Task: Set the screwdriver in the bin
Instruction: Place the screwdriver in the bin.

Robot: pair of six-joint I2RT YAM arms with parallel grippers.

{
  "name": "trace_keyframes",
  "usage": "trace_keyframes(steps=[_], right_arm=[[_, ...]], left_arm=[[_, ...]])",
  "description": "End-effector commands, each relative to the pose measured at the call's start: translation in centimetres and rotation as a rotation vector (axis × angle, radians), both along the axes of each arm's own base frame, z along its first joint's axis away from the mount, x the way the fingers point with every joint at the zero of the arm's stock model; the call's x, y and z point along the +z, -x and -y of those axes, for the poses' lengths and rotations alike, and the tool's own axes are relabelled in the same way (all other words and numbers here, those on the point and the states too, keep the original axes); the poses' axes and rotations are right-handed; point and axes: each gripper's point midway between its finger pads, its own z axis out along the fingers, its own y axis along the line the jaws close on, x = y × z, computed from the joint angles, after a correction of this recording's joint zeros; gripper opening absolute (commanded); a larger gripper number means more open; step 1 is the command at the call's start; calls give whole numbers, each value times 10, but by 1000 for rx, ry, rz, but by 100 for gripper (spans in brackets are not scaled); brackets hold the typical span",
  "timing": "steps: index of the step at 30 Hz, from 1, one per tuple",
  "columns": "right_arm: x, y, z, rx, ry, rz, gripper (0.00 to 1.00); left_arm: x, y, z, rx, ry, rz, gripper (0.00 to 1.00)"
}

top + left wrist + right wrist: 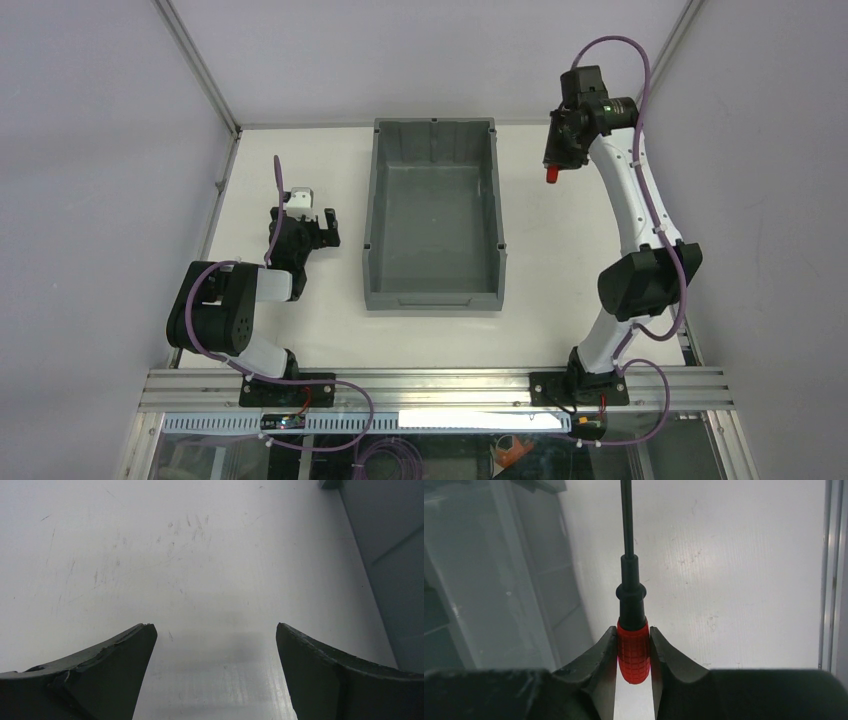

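Note:
My right gripper [633, 632] is shut on the red handle of the screwdriver [632, 650], whose thin black shaft points away from the wrist camera. From above, the right gripper [553, 168] hangs over the table just right of the bin's far right corner, with the screwdriver's [550, 174] red end showing below it. The dark grey bin [372, 240] stands in the middle of the table; its outer wall [499, 580] fills the left of the right wrist view. Left of the bin my left gripper [320, 228] rests low, and its fingers [120, 655] stand wide apart in the wrist view with only bare table between them.
A metal frame post [830, 570] runs along the table's right edge close to the right gripper. The bin's side wall [395, 565] shows at the right of the left wrist view. White enclosure walls surround the table.

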Motion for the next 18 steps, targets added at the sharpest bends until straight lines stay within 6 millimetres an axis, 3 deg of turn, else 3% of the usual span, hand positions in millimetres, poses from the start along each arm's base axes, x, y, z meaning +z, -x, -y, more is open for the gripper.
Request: trace_keyframes(steps=[1,11,18], right_arm=[[53,9,-24,56,-77,121,0],[91,15,-73,151,-164,202,0],[99,15,-109,203,-201,217,0]], left_arm=[[17,-3,-1,-2,15,55,99],[17,-3,-1,-2,16,56,99],[17,-3,-1,-2,15,56,99]])
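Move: The right gripper already holds the screwdriver by its red handle, the shaft reaching forward, its middle about 5 cm ahead of the hand and 2 cm higher. The grey bin's middle lies some 25 cm to this hand's left, level with it fore and aft, and about 18 cm below; its right rim comes first, roughly 9 cm to the left and 12 cm below. From the idle left hand the bin's middle is about 26 cm to the right and 2 cm ahead, at nearly the same height. Still pinching the red handle, the right hand carries the screwdriver left towards the bin by about 9 cm and climbs some 7 cm on the way, coming up to the bin's right rim well above it. As it goes, the wrist swings about 10 degrees counter-clockwise, its fingers tip up about as much and its left side rises a little, while the fingers keep their grip. ##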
